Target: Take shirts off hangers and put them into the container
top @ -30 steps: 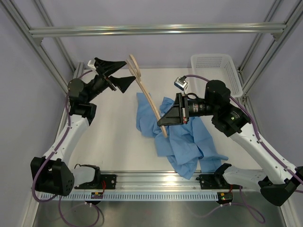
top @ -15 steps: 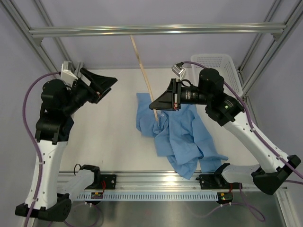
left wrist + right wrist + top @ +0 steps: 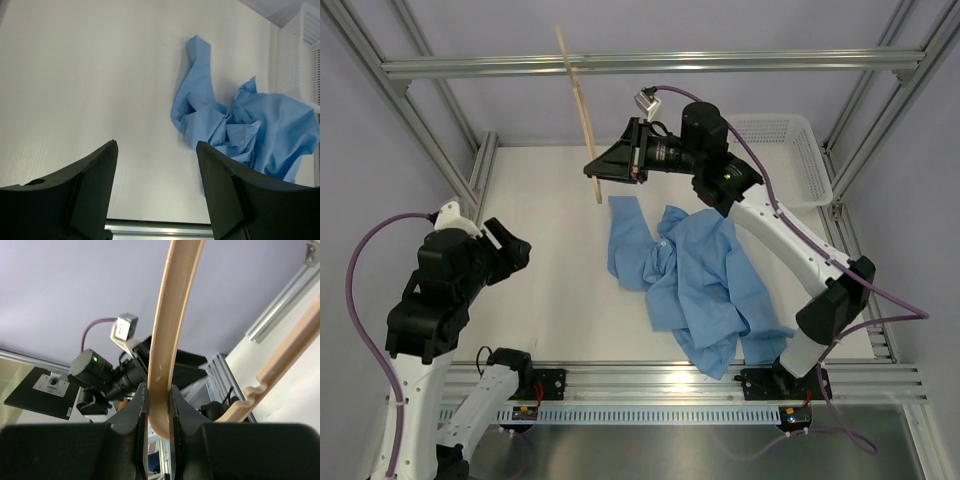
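Observation:
The light blue shirt [image 3: 705, 285] lies crumpled on the table, free of the hanger; the left wrist view shows it [image 3: 240, 130] at the right. My right gripper [image 3: 598, 170] is raised over the back of the table, left of the shirt, and is shut on the pale wooden hanger [image 3: 578, 100], which sticks up steeply past the top rail. In the right wrist view the fingers clamp the hanger's arm [image 3: 167, 330] at the gripper [image 3: 159, 400]. My left gripper [image 3: 515, 250] hangs at the near left, open and empty [image 3: 156, 145]. The white basket [image 3: 770, 120] stands at the back right.
Aluminium frame posts and a top rail [image 3: 650, 64] ring the table. The basket's mesh wall [image 3: 305, 60] sits just beyond the shirt in the left wrist view. A metal rail [image 3: 650, 375] runs along the near edge.
The right arm swung the hanger up and to the left, away from the shirt. The left arm drew back from the back left toward the near left, its jaws narrowing somewhat.

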{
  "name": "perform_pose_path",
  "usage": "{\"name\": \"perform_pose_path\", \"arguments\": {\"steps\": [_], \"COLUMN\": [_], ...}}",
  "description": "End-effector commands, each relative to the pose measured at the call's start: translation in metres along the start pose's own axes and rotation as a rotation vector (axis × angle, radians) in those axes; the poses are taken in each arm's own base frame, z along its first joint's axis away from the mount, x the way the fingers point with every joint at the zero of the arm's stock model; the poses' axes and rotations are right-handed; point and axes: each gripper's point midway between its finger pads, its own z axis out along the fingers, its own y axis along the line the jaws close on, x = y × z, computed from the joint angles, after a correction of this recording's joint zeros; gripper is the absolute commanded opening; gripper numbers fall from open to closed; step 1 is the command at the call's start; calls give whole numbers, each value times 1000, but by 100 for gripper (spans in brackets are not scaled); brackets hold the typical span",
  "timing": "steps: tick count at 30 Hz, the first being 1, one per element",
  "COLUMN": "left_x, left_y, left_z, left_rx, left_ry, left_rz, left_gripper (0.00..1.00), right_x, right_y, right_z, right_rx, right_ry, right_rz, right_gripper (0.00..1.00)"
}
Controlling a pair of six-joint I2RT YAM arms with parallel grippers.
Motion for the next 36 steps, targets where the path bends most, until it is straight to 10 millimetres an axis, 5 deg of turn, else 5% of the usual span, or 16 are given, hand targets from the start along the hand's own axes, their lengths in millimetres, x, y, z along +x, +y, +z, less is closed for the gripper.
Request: {"name": "perform_pose_path", "arguments": {"steps": [1,11,23,36], "left_x": [-4,-13,-8,-8], "left_y": [16,24,32,34], "left_z": [-7,-37,-56,-68], "left_rx": [-60,-97,-113,-113], "left_ry": [-41,-83,-83,-87], "left_rz": [58,60,51,64], "left_gripper": [68,68,68,69], "right_x": [-22,-34,-38,-25], "right_y": [56,55,13,26], "right_z": [16,79,108,126], "right_rx": [-173,-191,-28,18], "right_ry": [-67,-170,-336,-379], "right_rz": [-123,-109,-26,197], "right_gripper": [0,0,0,0]}}
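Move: My right hand holds the empty hanger by one end, with its hook reaching forward to the rail. The stretch of rail it goes to is about 24 cm ahead, 13 cm to the left and roughly level or slightly higher. The blue shirt lies about 45 cm below, some 23 cm to the right and 5 cm ahead; the container is about 50 cm right, 45 cm ahead and equally low. From my open left hand that rail spot is around 31 cm ahead, 6 cm right and 17 cm up. I carry the hanger left along the rail with my right hand, about 13 cm at nearly constant height, easing 2–3 cm forward early on. The sweep is brisk, then slows while I turn the hand some 15 degrees clockwise, keeping my pinch on the hanger's end to bring its hook to the rail. My empty left hand backs off about 6 cm and drifts left, still open. ##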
